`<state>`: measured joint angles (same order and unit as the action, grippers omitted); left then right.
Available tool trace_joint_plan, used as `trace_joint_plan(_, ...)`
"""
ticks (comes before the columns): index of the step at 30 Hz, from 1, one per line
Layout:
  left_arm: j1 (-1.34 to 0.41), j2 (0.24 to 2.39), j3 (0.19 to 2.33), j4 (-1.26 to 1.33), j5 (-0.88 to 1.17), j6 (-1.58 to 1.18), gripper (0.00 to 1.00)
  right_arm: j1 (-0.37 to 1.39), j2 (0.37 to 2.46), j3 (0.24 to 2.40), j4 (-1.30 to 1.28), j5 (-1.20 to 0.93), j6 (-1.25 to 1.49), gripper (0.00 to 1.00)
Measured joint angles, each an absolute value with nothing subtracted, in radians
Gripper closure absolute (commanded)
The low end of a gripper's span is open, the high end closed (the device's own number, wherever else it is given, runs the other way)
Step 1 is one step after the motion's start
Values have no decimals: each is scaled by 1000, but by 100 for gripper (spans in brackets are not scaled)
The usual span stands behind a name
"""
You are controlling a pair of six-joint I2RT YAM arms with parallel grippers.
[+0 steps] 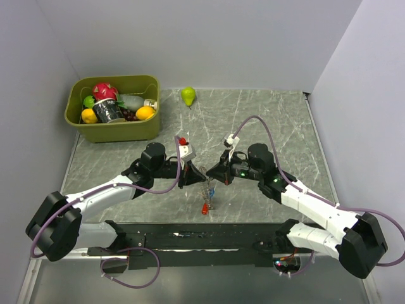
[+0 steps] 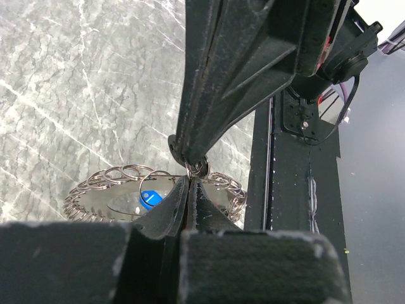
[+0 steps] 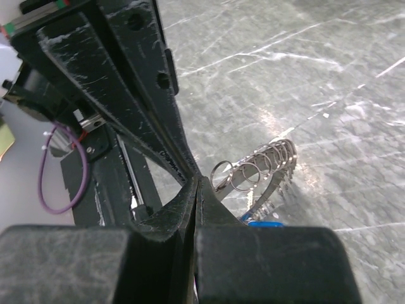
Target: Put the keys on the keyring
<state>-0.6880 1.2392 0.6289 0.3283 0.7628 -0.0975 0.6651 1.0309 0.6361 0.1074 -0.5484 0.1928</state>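
The keyring is a thin grey metal ring with many small wire loops along its rim. It hangs just above the table between my two grippers, which meet tip to tip over the near middle. My left gripper is shut on its rim. My right gripper is shut on the rim at the same spot, facing the left one. A key with a blue tag hangs inside the ring and shows again as the blue tag. In the top view a red-tagged key dangles below the keyring.
An olive bin of toy fruit stands at the back left. A green pear lies at the back middle. A small red object sits by my left wrist. The black arm-base rail runs along the near edge.
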Motion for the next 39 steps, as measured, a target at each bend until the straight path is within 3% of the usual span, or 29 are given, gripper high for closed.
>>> trace_joint_plan(32, -689, 1130, 534, 460, 730, -94, 99, 660, 1003, 627, 108, -455, 295, 100)
trace_joint_plan(33, -689, 1125, 527, 471, 728, -94, 99, 658, 1003, 627, 112, -461, 298, 96)
trace_joint_plan(36, -689, 1119, 522, 492, 727, -97, 99, 651, 1003, 627, 121, -473, 302, 64)
trace_joint_plan(38, -691, 1114, 521, 511, 737, -102, 99, 642, 1003, 623, 121, -466, 299, 52)
trace_joint_plan(39, -694, 1111, 521, 522, 743, -103, 99, 639, 1003, 619, 123, -463, 299, 40)
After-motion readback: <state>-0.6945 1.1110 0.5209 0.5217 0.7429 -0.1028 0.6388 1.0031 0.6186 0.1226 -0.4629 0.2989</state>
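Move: At the tips of the shut left fingers hangs the metal keyring, its middle about 1 cm ahead, 1 cm to the right and some 5 cm below them. From the shut right fingers, which nearly meet the left ones at a small metal loop, the keyring's middle lies about 1 cm ahead, level sideways and roughly 6 cm down; the blue tag is about 1 cm ahead and 8 cm below, the red tag some 3 cm back and 11 cm below. Raising the keyring about 3 cm, the left hand keeps its pinch, drifts back towards the end, tips its fingertips slightly up and rolls. The right hand goes about 1.5 cm forward and 1 cm to its right, turning clockwise nearly 10 degrees, all but pauses, then opens over a third, letting go of the small loop at the left fingertips. ##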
